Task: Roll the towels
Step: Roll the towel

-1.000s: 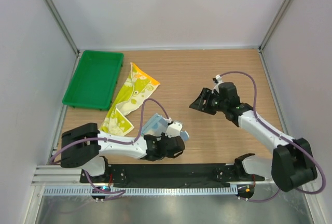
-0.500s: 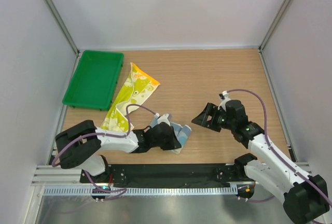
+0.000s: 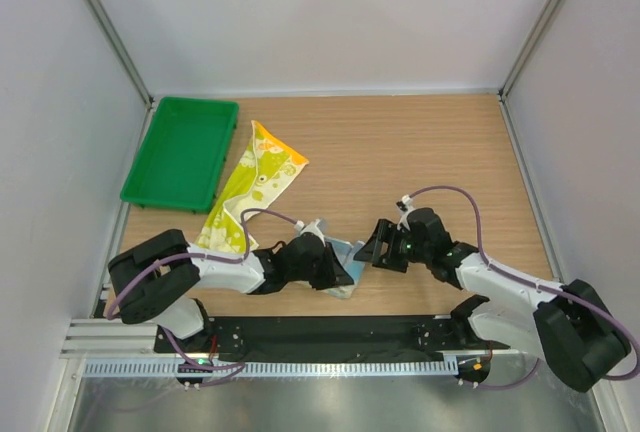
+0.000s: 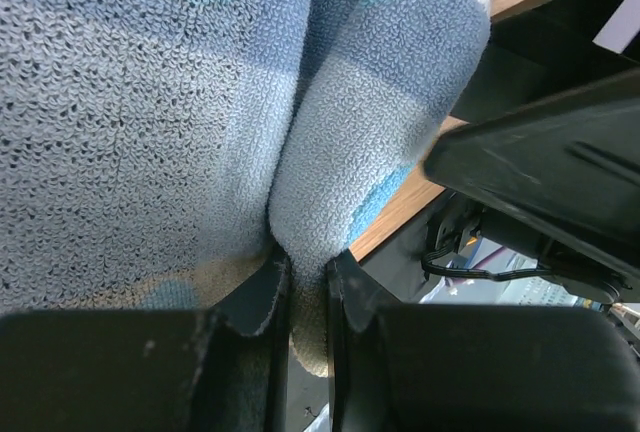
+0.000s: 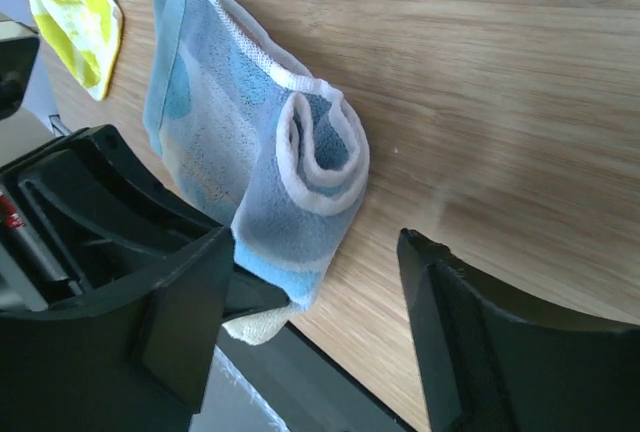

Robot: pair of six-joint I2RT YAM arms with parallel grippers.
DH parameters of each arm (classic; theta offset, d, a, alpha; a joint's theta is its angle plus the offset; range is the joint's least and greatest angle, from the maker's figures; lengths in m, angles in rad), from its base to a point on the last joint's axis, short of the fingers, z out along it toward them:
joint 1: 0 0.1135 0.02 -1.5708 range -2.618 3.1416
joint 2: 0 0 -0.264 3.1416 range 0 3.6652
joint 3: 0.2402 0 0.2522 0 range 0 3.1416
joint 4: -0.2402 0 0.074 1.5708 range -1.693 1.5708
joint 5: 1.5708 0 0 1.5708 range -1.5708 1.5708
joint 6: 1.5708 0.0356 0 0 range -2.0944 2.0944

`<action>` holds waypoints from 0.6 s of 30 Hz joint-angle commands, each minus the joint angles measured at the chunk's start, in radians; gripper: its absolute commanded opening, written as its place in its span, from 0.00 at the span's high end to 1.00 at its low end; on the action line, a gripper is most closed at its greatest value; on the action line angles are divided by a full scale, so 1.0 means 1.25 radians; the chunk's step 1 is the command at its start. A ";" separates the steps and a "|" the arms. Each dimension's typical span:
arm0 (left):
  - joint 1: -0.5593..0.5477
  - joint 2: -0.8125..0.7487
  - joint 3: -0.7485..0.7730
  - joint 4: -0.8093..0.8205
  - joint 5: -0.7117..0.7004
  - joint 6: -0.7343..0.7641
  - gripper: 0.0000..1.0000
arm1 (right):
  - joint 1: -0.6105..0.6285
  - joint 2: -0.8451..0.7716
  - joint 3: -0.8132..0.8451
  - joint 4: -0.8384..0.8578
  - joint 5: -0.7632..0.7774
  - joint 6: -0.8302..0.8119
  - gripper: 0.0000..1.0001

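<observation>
The light blue towel (image 5: 262, 157) lies partly rolled near the table's front edge, its rolled end (image 5: 322, 150) facing my right wrist camera. My left gripper (image 4: 308, 280) is shut on a fold of this towel (image 4: 200, 102). In the top view the left gripper (image 3: 335, 272) sits on the left part of the towel (image 3: 347, 252). My right gripper (image 3: 370, 250) is open right beside the towel, its fingers (image 5: 450, 302) straddling the roll's end without touching it. The yellow-green towel (image 3: 252, 190) lies flat and stretched out beside the tray.
A green plastic tray (image 3: 182, 152) stands at the back left, against the wall. The black mounting rail (image 3: 330, 334) runs along the front edge just below the blue towel. Bare wood (image 3: 420, 152) fills the middle and right.
My right arm swung in from the middle right toward the front and now sits beside the blue towel, jaws wider. The left gripper shifted slightly right, still holding the towel.
</observation>
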 commanded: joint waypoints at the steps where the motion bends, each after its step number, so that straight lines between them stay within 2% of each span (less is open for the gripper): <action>1: 0.004 0.007 0.000 0.038 0.021 -0.008 1.00 | 0.033 0.052 0.023 0.110 0.031 0.009 0.29; 4: 0.004 0.012 -0.001 0.040 0.021 -0.003 1.00 | 0.046 0.095 0.043 0.112 0.049 -0.003 0.49; 6: 0.004 0.012 0.000 0.040 0.023 0.002 1.00 | 0.046 0.105 0.056 0.107 0.050 -0.012 0.57; 9: 0.004 0.014 0.011 0.029 0.025 0.033 0.99 | 0.046 0.113 0.085 0.068 0.061 -0.036 0.75; 10: 0.004 0.013 0.017 0.001 0.025 0.043 0.98 | 0.047 0.113 0.093 0.055 0.064 -0.045 0.82; 11: 0.001 0.014 0.028 -0.021 0.019 0.057 0.96 | 0.046 0.116 0.110 0.042 0.069 -0.051 0.85; 13: -0.006 0.013 0.071 -0.085 -0.008 0.103 0.82 | 0.048 0.120 0.121 0.015 0.067 -0.061 0.91; 14: -0.018 0.008 0.085 -0.148 -0.042 0.121 0.69 | 0.048 0.123 0.132 0.006 0.061 -0.064 0.92; 16: -0.034 -0.001 0.130 -0.207 -0.085 0.149 0.57 | 0.053 0.128 0.142 -0.030 0.061 -0.073 0.95; 17: -0.049 -0.008 0.144 -0.262 -0.109 0.177 0.47 | 0.056 0.128 0.150 -0.039 0.062 -0.077 0.96; 18: -0.058 -0.012 0.173 -0.293 -0.146 0.189 0.43 | 0.059 0.129 0.153 -0.058 0.063 -0.078 0.97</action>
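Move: The rolled edge of the blue towel lies about 1 cm ahead of the right hand, 2 cm to its left and 1 cm below. The loose part of the blue towel is some 11 cm to that hand's left, level with it; the yellow-green towel lies roughly 29 cm left and 16 cm farther out. From the left hand, already pinching the roll's near end, the middle of the rolled edge is about 3 cm ahead and 2 cm to its right. Bring the open right gripper about 2 cm left, dipping a little over 1 cm, and shut its fingers on the roll just behind its spiral end; while closing, ease some 2 cm forward and back up. Hold the near end with the left gripper until the right has closed, then open the left fingers about halfway, tipping them roughly 10 degrees, mostly steeper down. ##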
